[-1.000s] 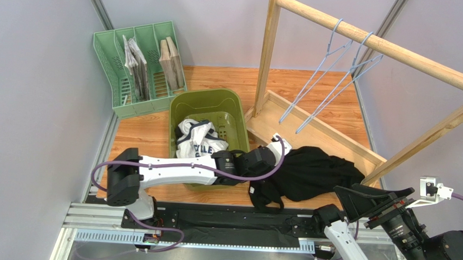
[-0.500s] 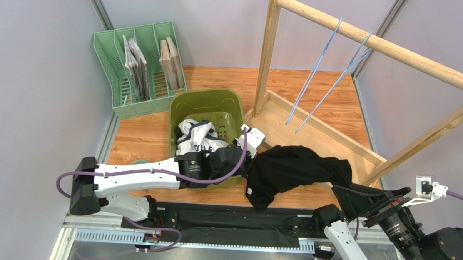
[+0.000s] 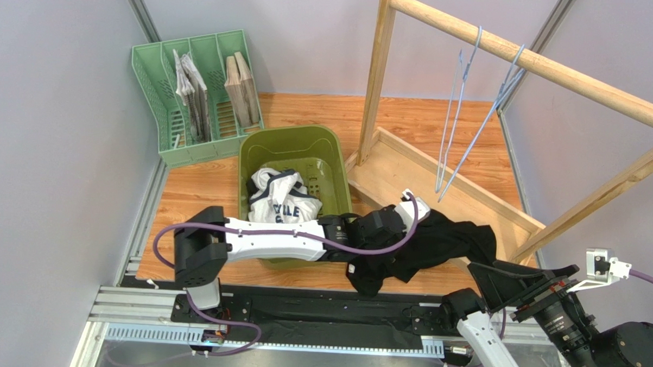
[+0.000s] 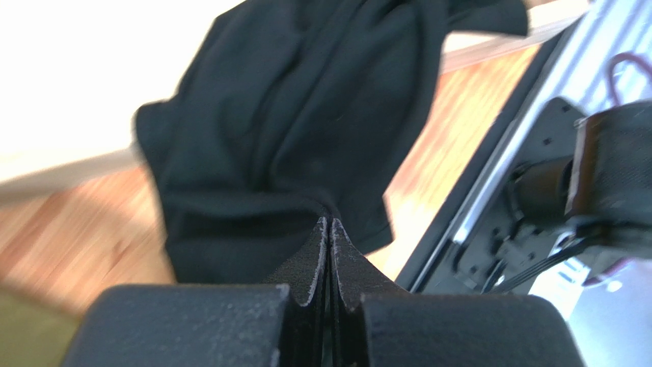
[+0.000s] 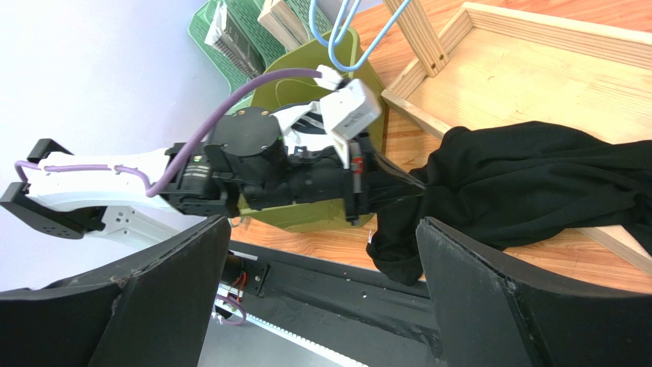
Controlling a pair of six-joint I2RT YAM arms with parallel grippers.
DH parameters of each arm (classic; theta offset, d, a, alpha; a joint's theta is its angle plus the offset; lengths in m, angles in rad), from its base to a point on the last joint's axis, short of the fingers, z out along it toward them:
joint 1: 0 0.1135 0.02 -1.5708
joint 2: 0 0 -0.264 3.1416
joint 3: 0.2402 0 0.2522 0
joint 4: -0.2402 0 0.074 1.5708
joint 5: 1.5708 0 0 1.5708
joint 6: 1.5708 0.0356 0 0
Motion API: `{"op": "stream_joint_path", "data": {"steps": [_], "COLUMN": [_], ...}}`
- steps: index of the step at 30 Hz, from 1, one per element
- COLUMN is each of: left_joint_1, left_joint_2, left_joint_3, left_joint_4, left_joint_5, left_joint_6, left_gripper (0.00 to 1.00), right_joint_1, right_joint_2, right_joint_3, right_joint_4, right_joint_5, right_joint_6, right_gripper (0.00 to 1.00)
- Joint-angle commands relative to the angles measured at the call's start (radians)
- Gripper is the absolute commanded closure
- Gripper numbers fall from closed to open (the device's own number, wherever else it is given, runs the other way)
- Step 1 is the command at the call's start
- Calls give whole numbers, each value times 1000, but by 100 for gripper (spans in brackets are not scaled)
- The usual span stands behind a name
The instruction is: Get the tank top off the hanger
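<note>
The black tank top (image 3: 454, 237) lies crumpled across the front edge of the wooden rack's base and the table, off the hangers. My left gripper (image 3: 418, 234) is shut on a fold of it at its left side; the pinch shows in the left wrist view (image 4: 329, 223) with the cloth (image 4: 306, 115) spread beyond. Two empty light-blue hangers (image 3: 453, 115) hang from the wooden rail (image 3: 546, 67). My right gripper (image 3: 520, 288) is open and empty at the near right; its view shows the top (image 5: 536, 176) and the left gripper (image 5: 419, 186).
A green basket (image 3: 249, 160) holding a white garment (image 3: 276, 200) stands left of the top, under the left arm. A green file rack (image 3: 157, 92) with papers is at the back left. The wooden rack's base (image 3: 420, 174) and post (image 3: 377, 71) are to the right.
The left gripper pulled the tank top left toward the basket, then moved back right while the top stayed about where it was. The hangers swung and now hang nearly straight down.
</note>
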Motion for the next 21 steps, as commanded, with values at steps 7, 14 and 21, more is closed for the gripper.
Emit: {"op": "stream_joint_path", "data": {"steps": [7,14,21], "left_joint_1": [4,43,72], "left_joint_2": [116,129,230], "left_joint_3": [73,53,134], "left_joint_4": [96,58,-32], "left_joint_5": [78,62,69], "left_joint_6": [4,-2,19], "left_gripper": [39,5,1], "right_joint_1": [2,2,2], "right_joint_2": [-20,-20,-23], "right_joint_3": [-6,0,-18], "right_joint_4": [2,-3,11], "right_joint_5": [-3,4,-2], "right_joint_6": [4,-2,1], "right_gripper": [0,0,0]}}
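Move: The black tank top lies bunched under my left hand, its middle about 7 cm to the right, 2 cm farther out and some 10 cm below. The green basket with the white tank top in it stands roughly 25 cm to my left hand's left and 13 cm farther out; the rack's wooden tray has its middle about 13 cm right and 15 cm ahead. From my right hand the black tank top is around 13 cm ahead, 2 cm left and 30 cm below. I open my left fingers from fully shut to wide, letting go of the pinched edge of the black tank top, and sink about 5 cm towards the bunched cloth. On the way I ease a couple of centimetres right, then turn forward by some 2 cm, keeping the fingers pointed rightward and down. ##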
